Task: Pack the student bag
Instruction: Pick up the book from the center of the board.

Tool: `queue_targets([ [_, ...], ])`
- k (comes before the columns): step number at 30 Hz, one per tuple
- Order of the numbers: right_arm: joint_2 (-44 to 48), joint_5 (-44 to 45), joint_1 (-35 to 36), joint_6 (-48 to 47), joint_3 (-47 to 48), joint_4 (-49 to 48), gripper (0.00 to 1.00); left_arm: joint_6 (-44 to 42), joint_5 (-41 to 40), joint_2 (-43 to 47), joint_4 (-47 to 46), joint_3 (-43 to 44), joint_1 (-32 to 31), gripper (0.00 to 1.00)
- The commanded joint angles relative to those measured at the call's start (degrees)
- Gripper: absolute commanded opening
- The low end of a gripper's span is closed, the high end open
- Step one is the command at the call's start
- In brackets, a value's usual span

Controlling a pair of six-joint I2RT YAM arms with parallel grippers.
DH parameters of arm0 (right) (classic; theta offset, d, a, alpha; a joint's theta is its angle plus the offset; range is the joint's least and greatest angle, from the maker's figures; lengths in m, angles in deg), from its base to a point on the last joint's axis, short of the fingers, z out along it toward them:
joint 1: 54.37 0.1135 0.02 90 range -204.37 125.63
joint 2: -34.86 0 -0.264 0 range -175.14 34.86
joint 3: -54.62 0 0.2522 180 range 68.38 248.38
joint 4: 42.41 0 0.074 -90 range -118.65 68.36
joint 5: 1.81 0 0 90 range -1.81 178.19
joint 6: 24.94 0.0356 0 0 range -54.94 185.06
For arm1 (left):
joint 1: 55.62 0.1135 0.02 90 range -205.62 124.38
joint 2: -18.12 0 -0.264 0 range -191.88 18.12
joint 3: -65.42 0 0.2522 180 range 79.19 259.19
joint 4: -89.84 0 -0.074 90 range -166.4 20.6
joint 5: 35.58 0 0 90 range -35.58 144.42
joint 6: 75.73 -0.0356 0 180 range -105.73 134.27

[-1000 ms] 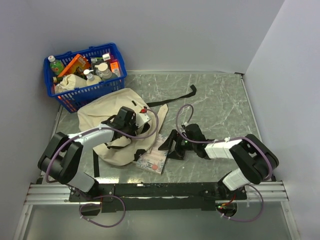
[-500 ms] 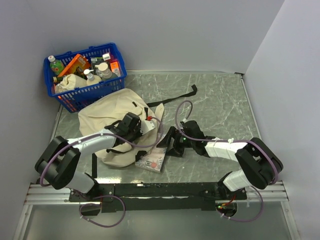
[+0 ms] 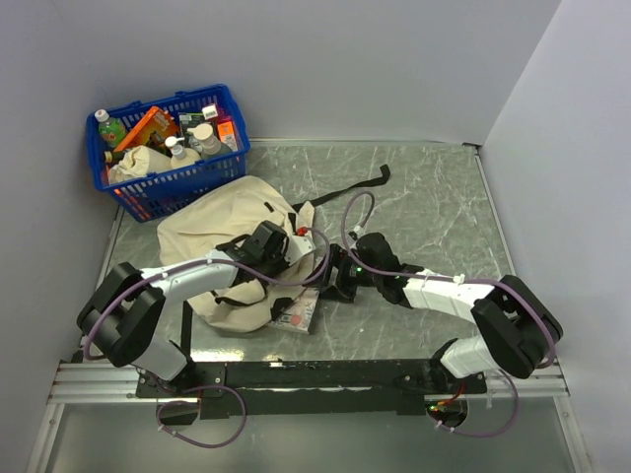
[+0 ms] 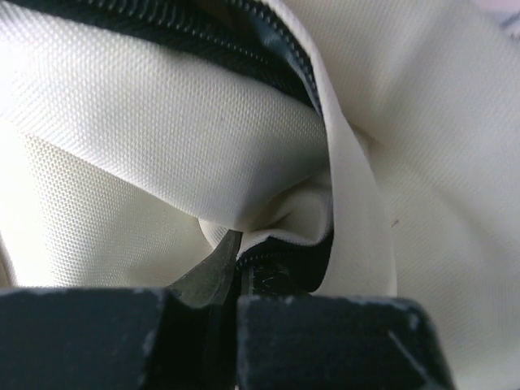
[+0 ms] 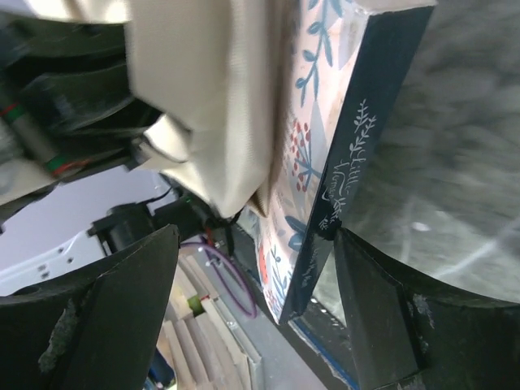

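The cream student bag lies slumped at the left of the table. My left gripper is shut on the bag's zipper edge and holds that flap up at the bag's right side. A book with a floral cover and a dark spine lies flat at the bag's opening, partly under the fabric. My right gripper is open around the book's near end. One finger rests against the spine. The other finger stands apart from the book.
A blue plastic basket full of bottles and packets stands at the back left, touching the bag. A black strap trails from the bag across the marble table. Grey walls close in on three sides.
My right gripper has risen a little, and the book is now farther under the bag's edge. My left gripper has carried the flap to the right over the book.
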Motion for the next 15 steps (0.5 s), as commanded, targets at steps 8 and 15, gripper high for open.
queue_targets([
  [8, 2.1, -2.6, 4.3, -3.7, 9.1, -22.0, 0.8, 7.3, 18.6, -3.6, 7.4, -0.6, -2.0, 0.01],
  [15, -2.3, 2.2, 8.9, -12.9, 9.9, -10.7, 0.8, 8.1, 23.3, -4.6, 8.1, 0.9, 0.9, 0.01],
])
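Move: The book, already tipped up with its near-side edge against the open right fingers, has its middle some 5 cm to the right hand's left, 4 cm back and 3 cm below. The bag's middle is roughly 20 cm left of the right hand, 6 cm ahead and 6 cm below. From the left hand, whose shut fingers keep the bag's rim, the book's middle lies about 4 cm to the right and 5 cm back, about level. Right hand rises about 6 cm and swings 5 cm left towards the bag, open fingers levering up the book's spine edge. ##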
